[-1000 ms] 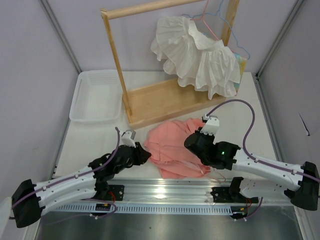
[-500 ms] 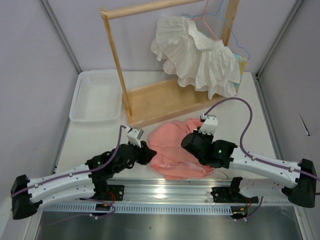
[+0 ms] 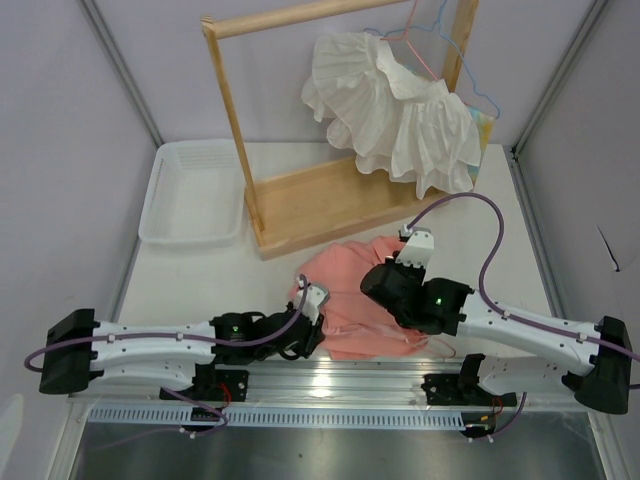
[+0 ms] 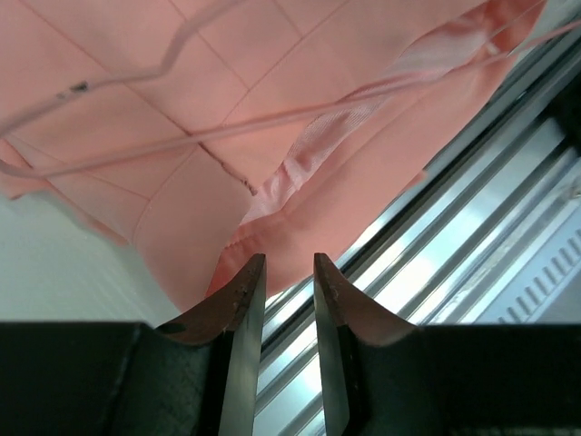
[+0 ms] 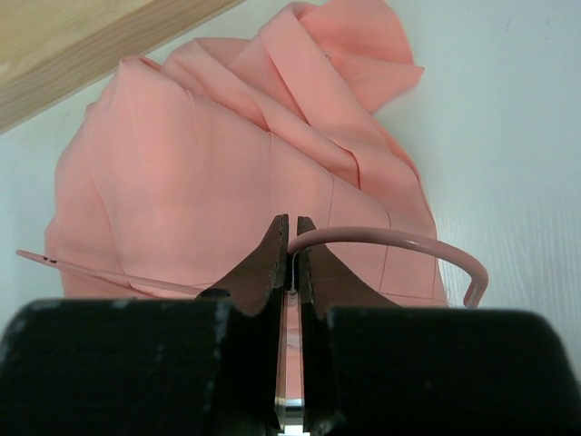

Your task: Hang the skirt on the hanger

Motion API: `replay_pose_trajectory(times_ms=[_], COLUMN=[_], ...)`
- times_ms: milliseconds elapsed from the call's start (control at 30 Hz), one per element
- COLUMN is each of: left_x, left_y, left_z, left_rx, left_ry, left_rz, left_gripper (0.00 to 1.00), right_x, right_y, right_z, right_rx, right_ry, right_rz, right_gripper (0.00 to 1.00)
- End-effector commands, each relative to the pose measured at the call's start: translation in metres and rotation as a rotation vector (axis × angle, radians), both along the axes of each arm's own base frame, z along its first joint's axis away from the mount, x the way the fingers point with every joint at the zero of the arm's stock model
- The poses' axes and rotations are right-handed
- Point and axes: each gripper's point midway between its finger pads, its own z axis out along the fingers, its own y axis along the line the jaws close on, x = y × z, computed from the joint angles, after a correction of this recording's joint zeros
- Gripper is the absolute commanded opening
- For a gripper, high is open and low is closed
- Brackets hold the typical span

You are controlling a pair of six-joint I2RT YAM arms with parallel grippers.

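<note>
The salmon-pink skirt [image 3: 345,280] lies crumpled on the table in front of the wooden rack. Above it is the pale-pink wire hanger [image 4: 182,47], its frame held over the cloth. My right gripper [image 5: 292,238] is shut on the hanger's curved hook [image 5: 390,238] above the skirt [image 5: 209,163]. Low at the skirt's near hem [image 4: 272,182] is my left gripper [image 4: 284,272]. Its jaws stand a little apart with nothing between them, and only the metal rail shows in the gap. From above, the left gripper [image 3: 310,332] sits at the skirt's near-left edge and the right gripper [image 3: 385,298] over its right half.
A wooden rack [image 3: 320,200] stands behind the skirt, with a white ruffled garment [image 3: 400,110] and a light-blue hanger [image 3: 482,98] hanging from it. A white basket [image 3: 195,195] sits at the back left. An aluminium rail [image 3: 350,378] runs along the near edge.
My left arm has swung right and toward the near edge, bringing its gripper from the skirt's left side to its near hem by the rail. The right gripper has shifted slightly left, still gripping the hook.
</note>
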Motion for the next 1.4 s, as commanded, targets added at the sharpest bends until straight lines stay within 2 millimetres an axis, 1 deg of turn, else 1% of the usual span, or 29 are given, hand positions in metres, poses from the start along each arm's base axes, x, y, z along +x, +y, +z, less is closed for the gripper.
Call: replay_pose_trajectory(times_ms=[0,67,100,200,233,300,333,367,467,567,600,633,667,700,767,800,833,933,1000,1033,1067,1100,1133,1167,1200,1233,1267,1300,1367], left_x=[0.007,0.01,0.017,0.025,0.029,0.033,0.037,0.038,0.039,0.041,0.041,0.036,0.033,0.03,0.025,0.021,0.018,0.015,0.017,0.014,0.014,0.015,0.015,0.015,0.016,0.016,0.017,0.017,0.021], left_y=[-0.005,-0.002,0.002,0.009,0.012,0.016,0.017,0.017,0.012,0.016,0.012,0.003,-0.002,-0.009,-0.012,-0.015,-0.013,-0.003,0.005,-0.002,0.008,0.007,0.009,0.004,0.013,0.015,0.012,0.016,0.017], left_z=[0.001,-0.007,-0.006,-0.009,-0.009,-0.015,-0.014,-0.018,-0.018,-0.019,-0.014,-0.007,-0.001,0.01,0.013,0.013,0.009,-0.004,-0.011,-0.008,-0.013,-0.01,-0.012,-0.014,-0.017,-0.018,-0.017,-0.016,-0.012], left_rx=[0.008,0.02,0.024,0.037,0.043,0.083,0.093,0.115,0.108,0.13,0.12,0.094,0.071,0.025,0.039,0.045,0.081,0.178,0.252,0.273,0.345,0.366,0.396,0.434,0.498,0.522,0.541,0.561,0.564], left_ry=[-0.022,-0.012,-0.029,-0.043,-0.063,-0.074,-0.092,-0.097,-0.102,-0.119,-0.119,-0.127,-0.132,-0.138,-0.14,-0.13,-0.131,-0.137,-0.165,-0.18,-0.198,-0.215,-0.239,-0.254,-0.271,-0.295,-0.313,-0.332,-0.357], left_rz=[0.061,0.122,0.168,0.239,0.263,0.294,0.315,0.317,0.302,0.311,0.295,0.245,0.224,0.195,0.14,0.111,0.099,0.1,0.122,0.119,0.127,0.138,0.155,0.16,0.16,0.173,0.179,0.182,0.196], left_gripper=[0.32,0.32,0.31,0.31,0.3,0.3,0.31,0.31,0.3,0.31,0.31,0.31,0.32,0.34,0.39,0.39,0.42,0.46,0.48,0.49,0.5,0.51,0.57,0.58,0.58,0.6,0.61,0.62,0.65], right_x=[0.013,0.013,0.014,0.013,0.013,0.013,0.013,0.013,0.011,0.01,0.01,0.009,0.009,0.009,0.009,0.009,0.009,0.01,0.01,0.01,0.01,0.01,0.01,0.01,0.01,0.01,0.01,0.01,0.01], right_y=[-0.001,-0.002,-0.003,-0.007,-0.008,-0.012,-0.014,-0.014,-0.017,-0.021,-0.023,-0.023,-0.024,-0.024,-0.024,-0.023,-0.023,-0.021,-0.019,-0.019,-0.018,-0.017,-0.016,-0.016,-0.016,-0.016,-0.016,-0.017,-0.017], right_z=[0.037,0.047,0.05,0.062,0.064,0.07,0.071,0.073,0.076,0.08,0.082,0.081,0.081,0.081,0.08,0.08,0.08,0.082,0.083,0.084,0.084,0.083,0.084,0.084,0.085,0.085,0.086,0.086,0.086], right_rx=[0.086,0.12,0.136,0.187,0.197,0.227,0.232,0.245,0.26,0.283,0.29,0.295,0.29,0.292,0.295,0.298,0.302,0.306,0.307,0.307,0.31,0.311,0.311,0.309,0.309,0.311,0.309,0.308,0.312], right_ry=[-0.104,-0.126,-0.134,-0.161,-0.166,-0.184,-0.189,-0.193,-0.199,-0.211,-0.216,-0.217,-0.217,-0.217,-0.215,-0.215,-0.218,-0.219,-0.219,-0.22,-0.219,-0.218,-0.219,-0.219,-0.218,-0.218,-0.219,-0.218,-0.219], right_rz=[-0.062,-0.068,-0.072,-0.087,-0.087,-0.102,-0.107,-0.11,-0.113,-0.117,-0.121,-0.117,-0.115,-0.119,-0.121,-0.119,-0.12,-0.112,-0.105,-0.105,-0.102,-0.099,-0.098,-0.095,-0.094,-0.094,-0.093,-0.092,-0.091], right_gripper=[0.0,0.0,0.0,0.0,0.0,0.0,0.0,0.0,0.0,0.0,0.0,0.0,0.0,0.0,0.0,0.0,0.0,0.0,0.0,0.0,0.0,0.0,0.0,0.0,0.0,0.0,0.0,0.0,0.0])
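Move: The skirt's middle lies about 12 cm ahead of the empty left hand, some 11 cm to its right and 7 cm below. The hanger's middle is roughly 6 cm ahead of that hand, 14 cm to its right and 3 cm above it. The right hand already holds the hanger by its hook; from this hand the skirt is about 2 cm ahead, 8 cm left and 16 cm below, and the stand base some 25 cm ahead and 11 cm left. Upward goes the right hand, some 7 cm, keeping its pinch on the hook and rolling its left side up, its fingers tilting up slightly, to raise the hanger away from the skirt. The left hand dips while swinging forward and left, rises and draws back, then sinks again, ending about 3 cm lower over the skirt's near left part; its wrist rolls some 30 degrees so the fingers swing from rightward to mostly forward and down, and they open wider. ##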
